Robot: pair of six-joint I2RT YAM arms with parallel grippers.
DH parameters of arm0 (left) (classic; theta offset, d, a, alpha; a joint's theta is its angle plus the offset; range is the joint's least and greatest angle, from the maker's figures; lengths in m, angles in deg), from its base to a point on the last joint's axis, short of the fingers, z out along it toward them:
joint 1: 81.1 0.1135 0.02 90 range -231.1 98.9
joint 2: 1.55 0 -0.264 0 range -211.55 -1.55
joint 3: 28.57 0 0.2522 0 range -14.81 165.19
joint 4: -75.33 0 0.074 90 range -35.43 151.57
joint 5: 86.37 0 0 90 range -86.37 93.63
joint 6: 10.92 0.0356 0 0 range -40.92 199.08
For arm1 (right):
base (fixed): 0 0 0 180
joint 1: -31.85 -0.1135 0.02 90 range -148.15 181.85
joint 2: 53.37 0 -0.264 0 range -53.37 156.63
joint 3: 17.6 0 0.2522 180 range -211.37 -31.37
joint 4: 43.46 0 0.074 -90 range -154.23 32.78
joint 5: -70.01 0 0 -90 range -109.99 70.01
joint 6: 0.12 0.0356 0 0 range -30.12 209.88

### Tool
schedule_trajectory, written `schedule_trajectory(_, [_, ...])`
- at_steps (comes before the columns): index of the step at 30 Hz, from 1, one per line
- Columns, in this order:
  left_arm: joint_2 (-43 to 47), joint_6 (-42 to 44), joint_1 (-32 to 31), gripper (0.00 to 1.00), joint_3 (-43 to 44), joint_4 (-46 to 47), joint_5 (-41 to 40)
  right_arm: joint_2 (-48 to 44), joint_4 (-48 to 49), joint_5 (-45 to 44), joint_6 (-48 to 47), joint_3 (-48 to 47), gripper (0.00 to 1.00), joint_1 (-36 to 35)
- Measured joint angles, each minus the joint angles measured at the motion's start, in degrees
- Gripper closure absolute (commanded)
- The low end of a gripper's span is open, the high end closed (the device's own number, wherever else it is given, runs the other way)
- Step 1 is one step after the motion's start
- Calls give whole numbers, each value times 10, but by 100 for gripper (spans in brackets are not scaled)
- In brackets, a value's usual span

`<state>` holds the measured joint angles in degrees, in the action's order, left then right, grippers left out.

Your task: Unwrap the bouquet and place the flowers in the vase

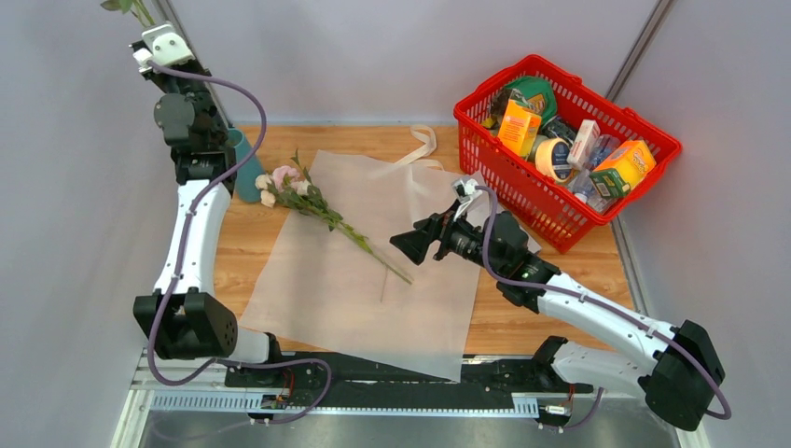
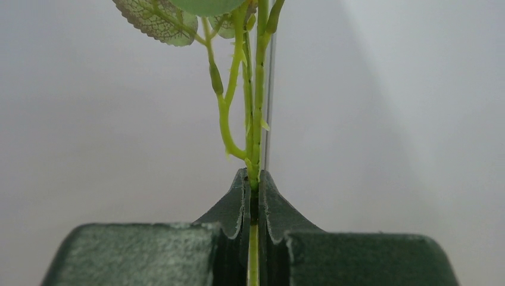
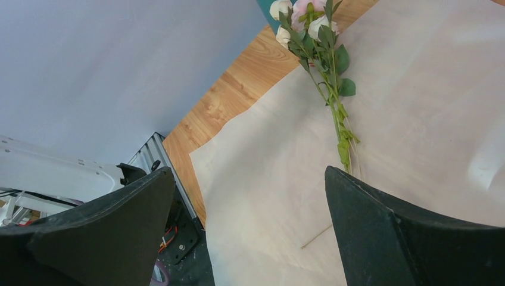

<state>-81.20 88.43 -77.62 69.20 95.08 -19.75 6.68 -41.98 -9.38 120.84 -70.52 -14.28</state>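
The bouquet lies unwrapped: its white paper (image 1: 373,299) is spread flat on the table. Pink and cream flowers (image 1: 297,191) rest on the sheet's upper left, their stems pointing toward the middle. My left gripper (image 1: 142,30) is raised high at the far left and shut on one green flower stem (image 2: 255,107), whose leaves rise above the closed jaws (image 2: 254,179). Below it, the teal vase (image 1: 248,175) is partly hidden behind the left arm. My right gripper (image 1: 410,245) hovers open over the paper, just right of the stem ends (image 3: 344,149), with nothing between its fingers (image 3: 249,179).
A red basket (image 1: 522,198) full of groceries stands at the back right. A cream ribbon (image 1: 424,145) lies past the paper's far edge. Grey walls close in on both sides, with the metal rail along the near edge.
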Motion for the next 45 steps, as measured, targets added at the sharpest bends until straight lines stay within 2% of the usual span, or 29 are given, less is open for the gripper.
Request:
schedule_trajectory(16, [-109, -10, 12, 100, -107, 41, 42, -1, 0, 0, -15, 0, 0, 0])
schedule_trajectory(17, [-113, -13, 12, 98, -114, 42, 40, -1, 0, 0, -15, 0, 0, 0])
schedule_trajectory(19, [-119, -22, 12, 89, -124, 41, 37, 0, 0, 0, -16, 0, 0, 0])
schedule_trajectory(22, [-118, -45, 13, 60, -136, 23, 33, 3, 0, 0, -17, 0, 0, 0])
schedule_trajectory(24, [-115, -65, 14, 47, -145, 5, 31, 7, -3, 0, -17, -1, 0, 0])
schedule_trajectory(25, [-113, -74, 14, 45, -151, -6, 30, 9, -5, 0, -17, -2, 0, 0])
schedule_trajectory(29, [-98, -106, 14, 39, -167, -59, 24, 14, -19, 0, -17, -9, 0, 0])
schedule_trajectory(34, [-60, -138, 14, 37, -170, -137, 25, 14, -26, -6, -16, -10, 0, 0])
schedule_trajectory(41, [57, -222, 14, 36, -170, -288, 47, 46, -40, -47, -17, -26, 0, 0])
schedule_trajectory(45, [146, -279, 15, 36, -195, -374, 113, 90, -56, -63, -27, -45, 2, 0])
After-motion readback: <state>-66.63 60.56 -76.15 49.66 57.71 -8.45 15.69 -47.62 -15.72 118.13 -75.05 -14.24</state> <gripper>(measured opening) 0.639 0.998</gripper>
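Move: The left hand already grips a flower by its stem, high over the table; the vase stands about 12 cm ahead of it, level sideways, its middle some 46 cm below. The remaining flowers lie on the paper about 2 cm ahead and 22 cm to that hand's right, some 55 cm down. From the open right hand those flowers lie roughly 21 cm ahead, 15 cm left and 24 cm below; the vase is about 32 cm ahead and 37 cm left. Downward and somewhat forward, the left hand lowers the held flower's stem into the vase, sinking some 20 cm as the wrist tips down, then opens and lets go while sinking a little more. It backs off towards the base about 11 cm, rising slightly, drifting right and rolling its left side down. Late on, the right hand, still open, starts down and forward about 5 cm towards the remaining flowers. ##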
